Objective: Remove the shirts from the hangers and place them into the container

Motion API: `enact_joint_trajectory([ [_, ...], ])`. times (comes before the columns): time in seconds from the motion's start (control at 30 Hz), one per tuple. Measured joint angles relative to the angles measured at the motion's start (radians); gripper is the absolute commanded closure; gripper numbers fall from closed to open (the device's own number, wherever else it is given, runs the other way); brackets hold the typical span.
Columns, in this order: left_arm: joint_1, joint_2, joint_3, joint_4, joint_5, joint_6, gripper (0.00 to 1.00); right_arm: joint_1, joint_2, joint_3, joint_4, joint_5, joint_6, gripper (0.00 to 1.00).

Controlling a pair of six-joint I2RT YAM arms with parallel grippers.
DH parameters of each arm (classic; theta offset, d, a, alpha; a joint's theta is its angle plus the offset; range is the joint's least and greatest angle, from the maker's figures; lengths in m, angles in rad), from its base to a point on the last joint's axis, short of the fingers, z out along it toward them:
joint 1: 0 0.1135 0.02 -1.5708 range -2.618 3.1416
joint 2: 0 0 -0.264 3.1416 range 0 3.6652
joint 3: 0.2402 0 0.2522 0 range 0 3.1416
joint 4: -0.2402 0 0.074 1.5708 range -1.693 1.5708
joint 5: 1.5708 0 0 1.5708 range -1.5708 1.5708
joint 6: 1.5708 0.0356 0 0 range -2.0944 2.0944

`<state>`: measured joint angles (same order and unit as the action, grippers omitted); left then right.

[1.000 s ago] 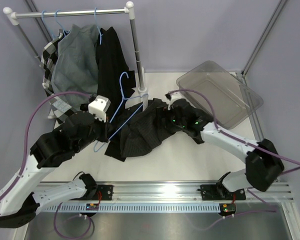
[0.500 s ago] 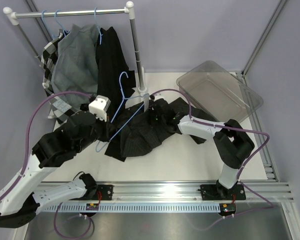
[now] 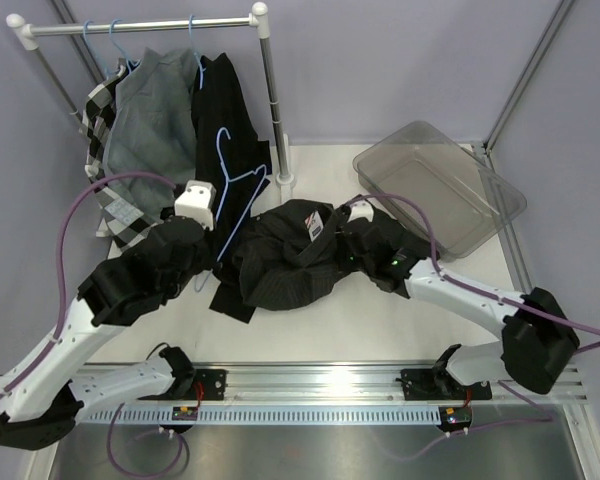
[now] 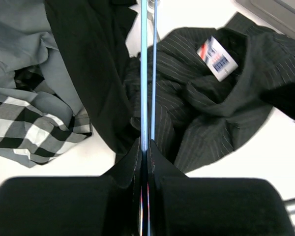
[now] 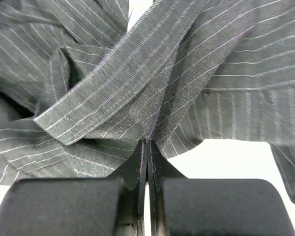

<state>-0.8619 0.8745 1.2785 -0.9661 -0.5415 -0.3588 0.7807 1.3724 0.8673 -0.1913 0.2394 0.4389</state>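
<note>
A black pin-striped shirt (image 3: 280,265) lies bunched on the table, its white label (image 4: 216,58) showing at the collar. My right gripper (image 3: 332,245) is shut on a fold of that shirt (image 5: 113,93), and the fabric fans out from its closed tips (image 5: 147,142). My left gripper (image 3: 210,258) is shut on a light-blue wire hanger (image 3: 225,175). The hanger's wires (image 4: 145,73) run straight up from the closed jaws (image 4: 146,147), along the shirt's left edge. A second black shirt (image 3: 220,110) hangs on the rack. The clear grey-tinted container (image 3: 440,190) stands at the right, behind the right arm.
The white clothes rack (image 3: 140,25) stands at the back left, its post (image 3: 273,110) close to the lifted hanger. A grey shirt (image 3: 150,120) and a black-and-white checked shirt (image 3: 102,110) hang there on blue hangers. Metal frame poles rise at the right.
My right gripper has reached down into the shirt and shut on a fold. The left gripper has drawn the hanger back and left, and the shirt has bunched up.
</note>
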Motion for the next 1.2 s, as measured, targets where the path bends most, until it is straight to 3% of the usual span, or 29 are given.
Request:
enact_joint_trajectory([
  [0.27,0.038,0.114,0.122,0.082,-0.095,0.032,1.00,0.000,-0.085,-0.045,-0.027,0.011,0.011,1.00],
  [0.47,0.217,0.266,0.314,0.179,-0.042,0.096,1.00,0.000,-0.085,-0.055,-0.039,0.003,0.013,0.94],
  [0.7,0.317,0.502,0.545,0.239,0.048,0.186,1.00,0.000,-0.095,-0.061,-0.039,-0.020,0.014,0.91],
  [1.03,0.403,0.687,0.708,0.260,0.135,0.262,1.00,0.000,-0.141,-0.088,-0.039,-0.066,0.010,0.54],
  [1.07,0.407,0.700,0.715,0.265,0.142,0.270,1.00,0.000,-0.145,-0.090,-0.039,-0.069,0.010,0.45],
  [1.2,0.425,0.752,0.738,0.274,0.172,0.286,1.00,0.000,-0.166,-0.101,-0.039,-0.076,0.006,0.34],
])
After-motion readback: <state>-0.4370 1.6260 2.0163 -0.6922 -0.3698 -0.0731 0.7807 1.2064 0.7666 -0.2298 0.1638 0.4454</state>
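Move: The left hand holds the empty blue hanger; its place on the rack's bar lies about 32 cm ahead, 2 cm right and some 25 cm above this hand. The hanging black shirt is about 25 cm ahead and level; the grey shirt is as far out, some 10 cm left. The right hand pinches the pinstriped shirt, whose middle is 2 cm ahead, 6 cm left and 5 cm below; the container is 18 cm ahead and 21 cm right. That shirt lies 10 cm ahead, 21 cm right and 25 cm below the left hand. Still pinching the blue hanger, the left hand carries it forward about 23 cm and up some 12 cm, fingertips tipping upward, bringing the hook to the rack bar beside the black shirt, then eases down a little at the end. The right fingers open and let go of the pinstriped shirt as that hand backs off about 3 cm. ##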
